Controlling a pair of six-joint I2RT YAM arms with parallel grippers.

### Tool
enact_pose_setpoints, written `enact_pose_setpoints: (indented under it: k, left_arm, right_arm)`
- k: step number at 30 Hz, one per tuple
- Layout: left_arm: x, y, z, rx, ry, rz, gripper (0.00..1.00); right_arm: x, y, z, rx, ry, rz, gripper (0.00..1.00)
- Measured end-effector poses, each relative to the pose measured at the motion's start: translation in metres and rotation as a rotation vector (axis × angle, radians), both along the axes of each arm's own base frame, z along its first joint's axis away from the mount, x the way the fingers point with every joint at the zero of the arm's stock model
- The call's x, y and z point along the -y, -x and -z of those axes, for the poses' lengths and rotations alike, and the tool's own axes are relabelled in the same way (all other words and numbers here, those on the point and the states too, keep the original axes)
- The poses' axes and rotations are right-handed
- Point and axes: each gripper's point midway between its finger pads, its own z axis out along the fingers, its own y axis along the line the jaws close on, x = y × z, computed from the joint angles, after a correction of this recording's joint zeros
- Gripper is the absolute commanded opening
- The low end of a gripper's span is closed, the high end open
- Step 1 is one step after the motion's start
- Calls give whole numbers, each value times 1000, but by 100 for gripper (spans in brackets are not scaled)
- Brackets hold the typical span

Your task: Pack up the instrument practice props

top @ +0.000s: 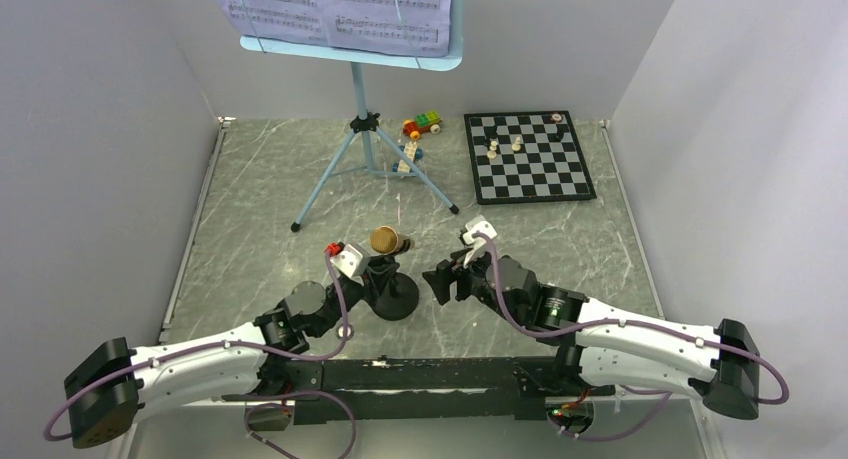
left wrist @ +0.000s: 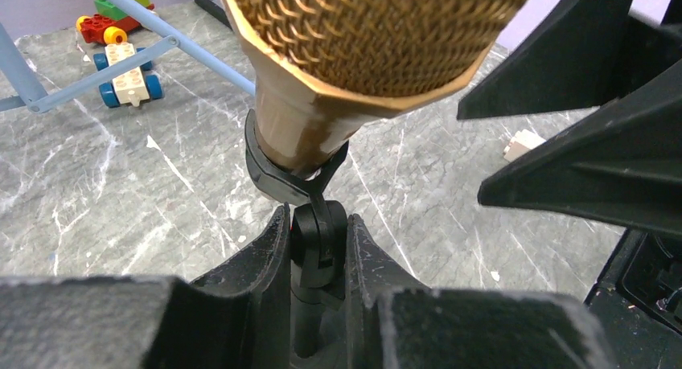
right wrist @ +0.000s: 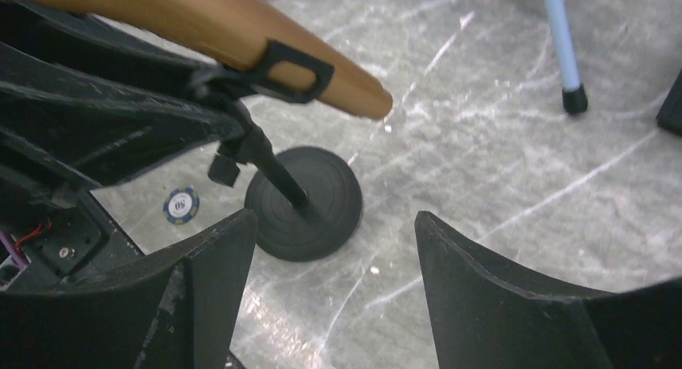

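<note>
A gold-brown microphone (top: 385, 241) (left wrist: 362, 55) (right wrist: 201, 23) lies clipped in a small black round-based mic stand (top: 395, 299) (right wrist: 310, 196) near the table's front middle. My left gripper (top: 375, 272) (left wrist: 318, 216) is shut on the stand's swivel joint (left wrist: 319, 248) just under the clip. Just right of the stand, my right gripper (top: 440, 282) (right wrist: 334, 216) stands open and holds nothing, with the microphone's tail above it. The light-blue music stand (top: 365, 99) rises at the back, white sheet-music pages (top: 340, 9) on its desk.
A black-and-white chessboard (top: 528, 157) with a few pieces lies at the back right. A colourful toy brick car (top: 422, 126) (left wrist: 112, 27) and a blue-wheeled brick piece (left wrist: 129, 67) sit by the tripod legs (right wrist: 563, 47). A blue poker chip (right wrist: 181, 205) lies beside the stand's base.
</note>
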Motion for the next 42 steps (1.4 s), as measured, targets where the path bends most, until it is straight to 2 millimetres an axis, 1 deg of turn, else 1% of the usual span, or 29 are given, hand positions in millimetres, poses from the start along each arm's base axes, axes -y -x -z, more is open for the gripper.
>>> enact_pose_setpoints:
  k: [4,7,9,12,14,17,20,23,28,31,35,37,38,42]
  left_arm:
    - [-1,1,-1,2,4,0,0]
    - [-1,1,-1,1,3,5,0]
    - [-1,2,-1,0,1,8,0]
    - [-2,3,0,-3,-4,12,0]
    - [-2,4,0,-4,-4,17,0]
    - [-1,5,1,-6,-7,23,0]
    - [-1,5,1,-6,-8,23,0]
    - [0,5,1,-8,-13,26,0]
    - [3,4,1,-11,-25,31,0]
    - [3,4,1,-11,-28,33,0]
    - [4,4,1,-9,-32,37,0]
    - [4,3,1,-8,-34,38,0]
    - [4,3,1,-9,-35,37,0]
    - [4,2,1,-10,-36,35,0]
  right_arm:
    - [-8,-6,-24,122,-19,-36,77]
    - [-18,-10,-44,257,-36,-77,78]
    - [-22,-11,-52,353,-36,-101,78]
    - [-29,-15,-53,458,16,-135,78]
    - [-35,-17,-50,496,55,-161,78]
    - [-45,-17,-44,532,100,-209,78]
    - [-53,-16,-43,554,109,-238,78]
    - [-59,-16,-47,574,104,-258,78]
    - [-68,-19,-62,608,81,-259,78]
    - [-75,-22,-68,625,76,-255,76]
    - [-82,-29,-67,626,91,-250,72]
    - [-86,-34,-65,624,103,-247,66]
    - [-88,-36,-64,623,111,-248,62]
    - [-96,-40,-58,621,135,-263,40]
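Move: The microphone, clipped on top of the desk stand, sits about 8 cm left of the right hand, 5 cm ahead and 5 cm higher. The left hand already holds the stand's neck, with the microphone some 6 cm above it, 2 cm ahead and level sideways. From the right hand, the stand's round base is roughly 9 cm left, 3 cm ahead and 17 cm down; the poker chip is about 20 cm left, 5 cm back and 18 cm down. The right hand first rises about 5 cm with its fingers wide open, then swings some 10 cm left and 4 cm forward to the microphone, tilting its fingers up by roughly 35 degrees and turning a little counter-clockwise. Near the end its fingers start to close around the microphone's body just under the gold mesh head, coming up against its sides, while the left hand stays almost still and keeps its pinch on the stand's neck. ##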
